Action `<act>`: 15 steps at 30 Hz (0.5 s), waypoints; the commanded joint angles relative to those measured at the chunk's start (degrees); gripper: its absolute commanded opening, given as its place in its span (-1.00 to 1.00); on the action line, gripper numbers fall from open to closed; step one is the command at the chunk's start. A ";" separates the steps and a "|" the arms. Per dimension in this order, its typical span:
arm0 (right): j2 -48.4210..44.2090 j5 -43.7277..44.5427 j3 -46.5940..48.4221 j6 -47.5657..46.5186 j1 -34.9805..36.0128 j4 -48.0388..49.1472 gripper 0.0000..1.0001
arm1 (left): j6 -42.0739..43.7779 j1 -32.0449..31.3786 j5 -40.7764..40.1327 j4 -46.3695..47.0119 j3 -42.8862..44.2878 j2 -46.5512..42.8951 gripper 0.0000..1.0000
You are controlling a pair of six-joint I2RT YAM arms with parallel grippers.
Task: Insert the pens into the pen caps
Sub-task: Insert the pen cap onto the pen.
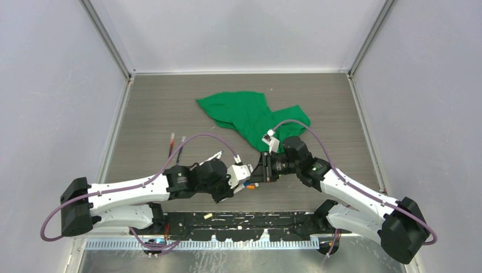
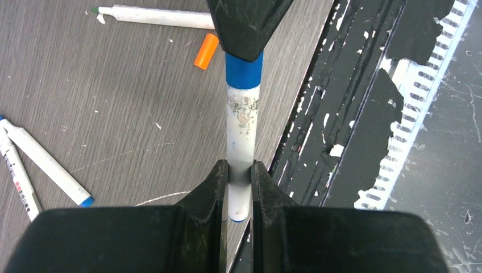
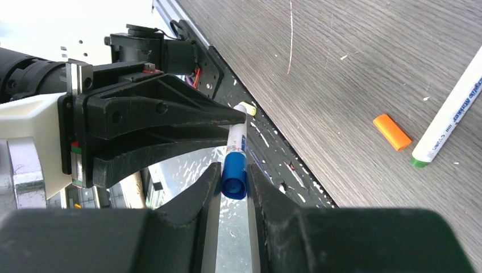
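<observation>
My left gripper [image 2: 240, 170] is shut on the rear end of a white pen [image 2: 241, 131], held in the air over the table's near edge. The pen's far end sits in a blue pen cap [image 3: 234, 173]. My right gripper [image 3: 233, 170] is shut on that cap, facing the left gripper [image 3: 241, 117] tip to tip. From above, both grippers [image 1: 245, 179] [image 1: 258, 173] meet at centre front. On the table lie an orange cap [image 2: 206, 51], a green-tipped pen [image 2: 159, 16] and two blue-ended pens [image 2: 48, 165].
A crumpled green cloth [image 1: 250, 114] lies behind the right arm. Two more pens [image 1: 171, 141] lie at the left. A pale yellow cap [image 3: 248, 108] rests on the black base rail [image 1: 250, 219] along the near edge. Grey walls close in the table.
</observation>
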 commanded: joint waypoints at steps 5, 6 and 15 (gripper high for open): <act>-3.67 6.90 10.65 -8.15 0.63 -18.29 -0.74 | -0.99 0.33 0.30 14.73 4.74 -4.38 0.07; -3.89 7.21 11.75 -8.92 -0.15 -19.70 -0.74 | -1.60 0.33 -0.05 13.78 4.09 -5.27 0.23; -4.75 1.49 13.26 -7.86 -3.50 -19.13 -0.74 | -8.72 0.35 0.48 8.75 1.40 -6.78 0.64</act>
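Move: The white pen is pinched near its lower end by the left fingers, its middle about 1 cm ahead of, 2 cm right of and 2 cm above the left hand. Its blue cap, in the right fingers, lies some 2 cm ahead, 5 cm right and 4 cm up. Down on the table, about 11 cm below, the orange cap lies 4 cm ahead and 5 right, the green-capped pen 7 ahead and 6 right. From the right hand the white pen's middle is 1 cm back, 3 left, 2 down. The white pen's lower end is let go by the left hand, whose fingers spread wide as it lifts about 7 cm, drifting a little right, fingertips tilting some 15 degrees up towards level. Meanwhile the right hand keeps its pinch on the blue cap and carries it about 4 cm up and to the right, slightly forward. ##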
